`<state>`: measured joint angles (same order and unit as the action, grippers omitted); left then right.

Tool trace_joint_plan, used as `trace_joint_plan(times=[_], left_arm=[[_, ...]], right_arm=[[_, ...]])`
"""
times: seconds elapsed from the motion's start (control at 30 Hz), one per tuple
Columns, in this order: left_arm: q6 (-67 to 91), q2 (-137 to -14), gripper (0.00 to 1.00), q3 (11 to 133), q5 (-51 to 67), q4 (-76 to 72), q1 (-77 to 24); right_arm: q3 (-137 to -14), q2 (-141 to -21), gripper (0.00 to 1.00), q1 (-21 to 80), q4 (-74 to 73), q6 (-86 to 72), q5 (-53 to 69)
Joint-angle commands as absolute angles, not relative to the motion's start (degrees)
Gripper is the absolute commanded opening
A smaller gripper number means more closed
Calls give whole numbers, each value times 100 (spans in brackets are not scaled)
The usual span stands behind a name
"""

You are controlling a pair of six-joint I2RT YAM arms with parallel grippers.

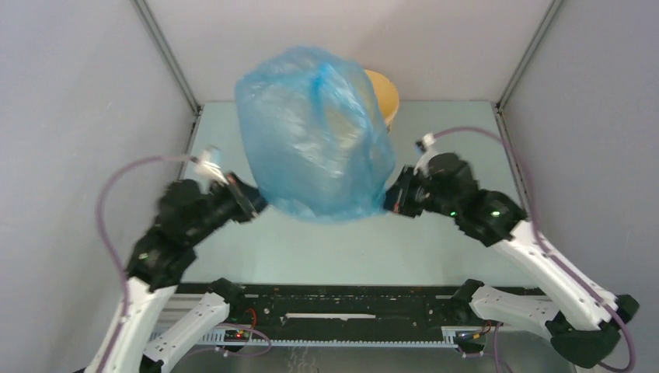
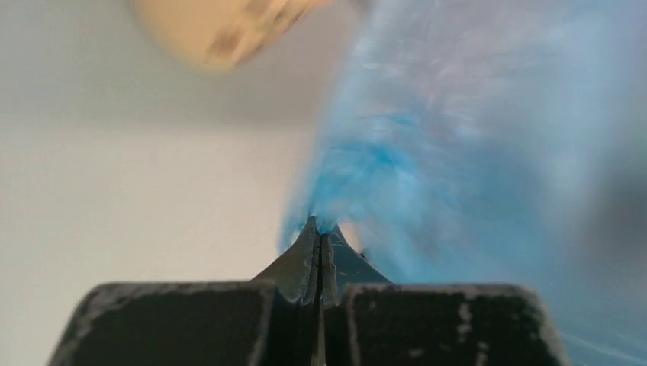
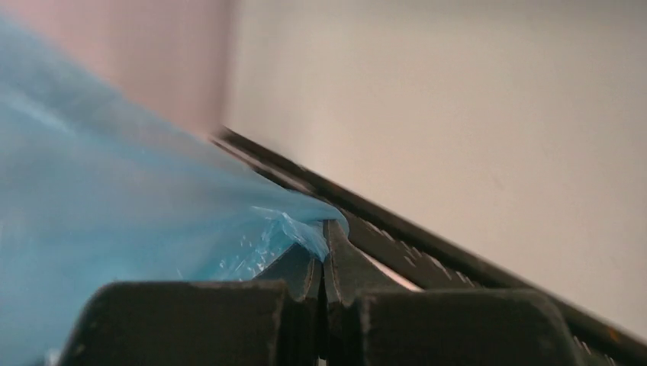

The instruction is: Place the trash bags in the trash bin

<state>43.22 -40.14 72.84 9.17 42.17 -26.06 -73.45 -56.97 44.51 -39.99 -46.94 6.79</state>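
The light-blue trash bag (image 1: 315,132) billows in the air between both arms, spread wide and puffed up. My left gripper (image 1: 256,203) is shut on its lower left edge, and the film (image 2: 458,137) bunches at the closed tips (image 2: 319,226). At the bag's lower right edge my right gripper (image 1: 388,200) is shut too, with the film (image 3: 114,213) pinched at its tips (image 3: 326,229). The pale tan trash bin (image 1: 384,95) stands at the back of the table, mostly hidden behind the bag; its blurred side (image 2: 221,30) shows in the left wrist view.
Grey enclosure walls stand left, right and behind, with metal corner posts (image 1: 167,54). The pale green table (image 1: 350,249) spreads beneath the bag. A black rail (image 1: 350,299) runs along the near edge between the arm bases.
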Motion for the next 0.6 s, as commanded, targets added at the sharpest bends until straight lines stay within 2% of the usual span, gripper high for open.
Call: trace_joint_plan(times=[0.0, 0.07, 0.17, 0.37, 0.57], left_arm=[[4945, -3366, 0, 4665, 1304, 4832, -2576], [5097, -2740, 0, 4102, 1279, 5174, -2575], [5267, -2131, 0, 4179, 1483, 5360, -2575], [5138, -2512, 0, 6109, 1659, 5446, -2575], [4888, -3476, 0, 7790, 1412, 5739, -2575]], right_arm=[[-5674, -5519, 0, 4440, -4391, -5031, 1474], [-5199, -5335, 0, 4669, -4351, -5095, 1625], [-5321, -5074, 0, 5242, -4315, -4955, 1668], [-6460, -4935, 0, 5533, -4336, -4875, 1591], [-7120, -5181, 0, 5119, -4217, -5152, 1814]])
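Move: I hold the trash bag's rim in both hands, and its puffed-out middle is about 10 cm ahead and 9 cm right of my left hand, a little above it. From my right hand the bag's middle is some 10 cm ahead and 11 cm left. The trash bin stands beyond, roughly 24 cm ahead and 17 cm right of my left hand, its middle 28 cm lower. I whip the bag with both hands together, snapping them down, my left by about 24 cm and my right by 18, while drawing them back towards my bases and tipping the fingers down. Then I swing both up again almost to where they started, levelling the fingers, my right also turning some 15 degrees counter-clockwise. Both grippers stay shut on the rim. ##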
